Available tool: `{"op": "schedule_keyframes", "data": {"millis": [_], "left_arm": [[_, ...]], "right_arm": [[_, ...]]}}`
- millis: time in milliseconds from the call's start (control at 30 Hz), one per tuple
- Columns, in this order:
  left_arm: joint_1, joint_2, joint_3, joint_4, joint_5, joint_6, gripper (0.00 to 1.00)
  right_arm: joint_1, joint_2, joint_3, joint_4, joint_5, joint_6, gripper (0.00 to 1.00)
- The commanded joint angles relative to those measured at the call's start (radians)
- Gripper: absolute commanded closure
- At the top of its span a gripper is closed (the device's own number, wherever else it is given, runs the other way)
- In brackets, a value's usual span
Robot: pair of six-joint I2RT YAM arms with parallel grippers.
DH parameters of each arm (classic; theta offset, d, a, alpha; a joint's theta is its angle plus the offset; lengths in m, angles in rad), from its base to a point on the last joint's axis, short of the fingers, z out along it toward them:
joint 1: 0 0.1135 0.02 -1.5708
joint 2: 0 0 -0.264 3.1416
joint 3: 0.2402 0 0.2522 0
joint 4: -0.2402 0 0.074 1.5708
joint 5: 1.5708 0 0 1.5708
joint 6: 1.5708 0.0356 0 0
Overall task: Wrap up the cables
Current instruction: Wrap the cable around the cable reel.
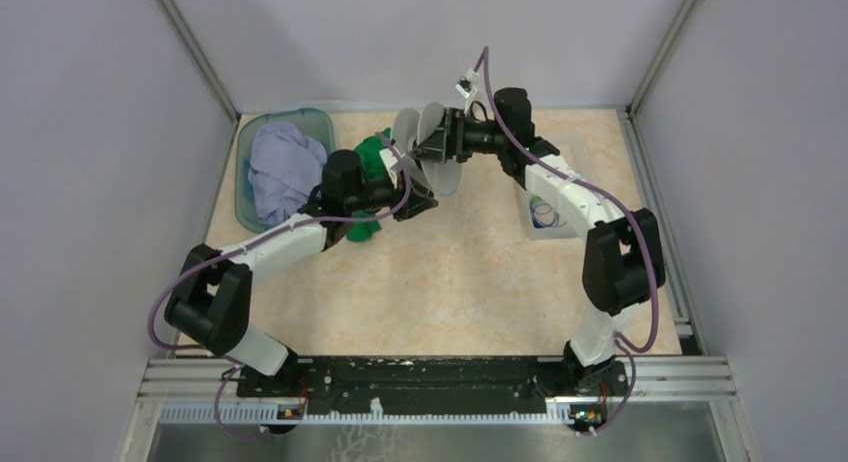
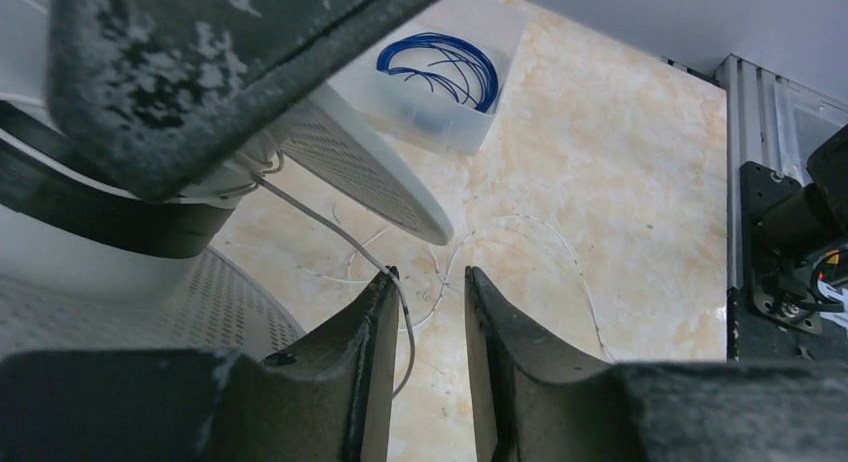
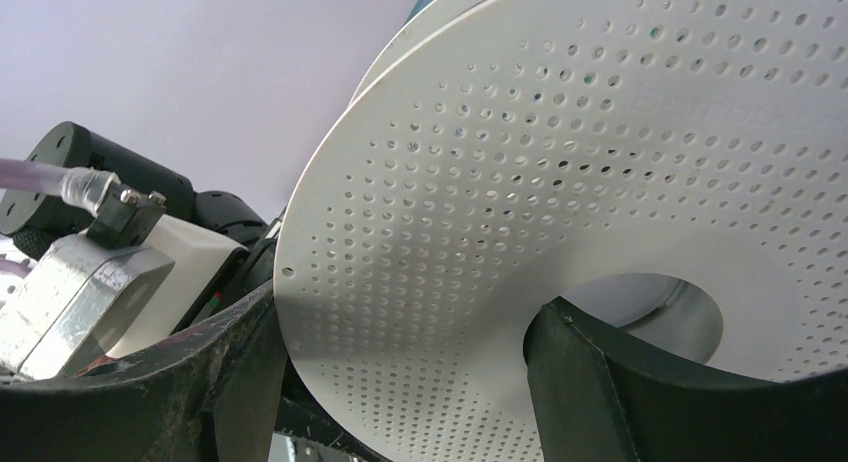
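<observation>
A hair-thin whitish cable (image 2: pixel 318 220) runs down from the pale-grey spool (image 2: pixel 372 174) and past the tip of my left finger. Its loose end hangs in the gap between the jaws, and more of it lies in loops on the table (image 2: pixel 562 240). My left gripper (image 2: pixel 430 274) is open, so the wire is not pinched. The dark blue cable (image 2: pixel 440 67) lies coiled in a clear box (image 2: pixel 470 132), also at the right in the top view (image 1: pixel 543 215). My right gripper (image 3: pixel 410 302) is shut on the spool's perforated flange (image 3: pixel 560 162), with one finger in the hub hole.
A teal bin (image 1: pixel 245 142) with a lavender cloth (image 1: pixel 285 167) stands at the back left. Something green (image 1: pixel 372 157) lies behind my left wrist. Both arms meet over the back middle of the table, the spool (image 1: pixel 425 142) between them. Metal rails edge the table.
</observation>
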Motion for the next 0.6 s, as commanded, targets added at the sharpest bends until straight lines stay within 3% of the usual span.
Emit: {"op": "schedule_keyframes", "data": {"millis": [0,233,433,567], "left_arm": [[-0.006,-0.010,0.026,-0.015,-0.036,0.076,0.59],[-0.006,-0.080,-0.008,-0.123,-0.044,0.197,0.42],[-0.005,-0.118,0.038,-0.299,-0.039,0.321,0.19],[-0.003,-0.142,0.051,-0.410,-0.046,0.402,0.13]], "right_arm": [[-0.012,-0.065,0.022,0.111,-0.028,0.014,1.00],[-0.027,-0.071,0.035,0.119,-0.042,0.029,1.00],[-0.033,-0.076,0.010,0.117,-0.041,0.011,1.00],[-0.034,-0.076,0.007,0.114,-0.043,0.002,1.00]]}}
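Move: The white cable's loose tail lies between the left fingers, about 1 cm ahead of the hand point and 1 cm to its left, at its height. From that hand the reel's middle is some 9 cm ahead, 1 cm to the left and 3 cm above; the green cloth lies on the table roughly 12 cm ahead, 14 cm to the left and 18 cm below. The right hand holds the reel, whose middle is about 3 cm ahead, 1 cm to the left and 5 cm below. The left gripper, already slightly open, spreads nearly fully and frees the cable tail, first almost in place, then backing off the reel about 2.5 cm, to its left and back, while its right-pointing fingers tip some 10 degrees farther down. The right hand keeps its grip on the near flange, one finger in the hub hole and one over the rim, and carries the reel just over 1 cm forward and to the right before holding it still. ##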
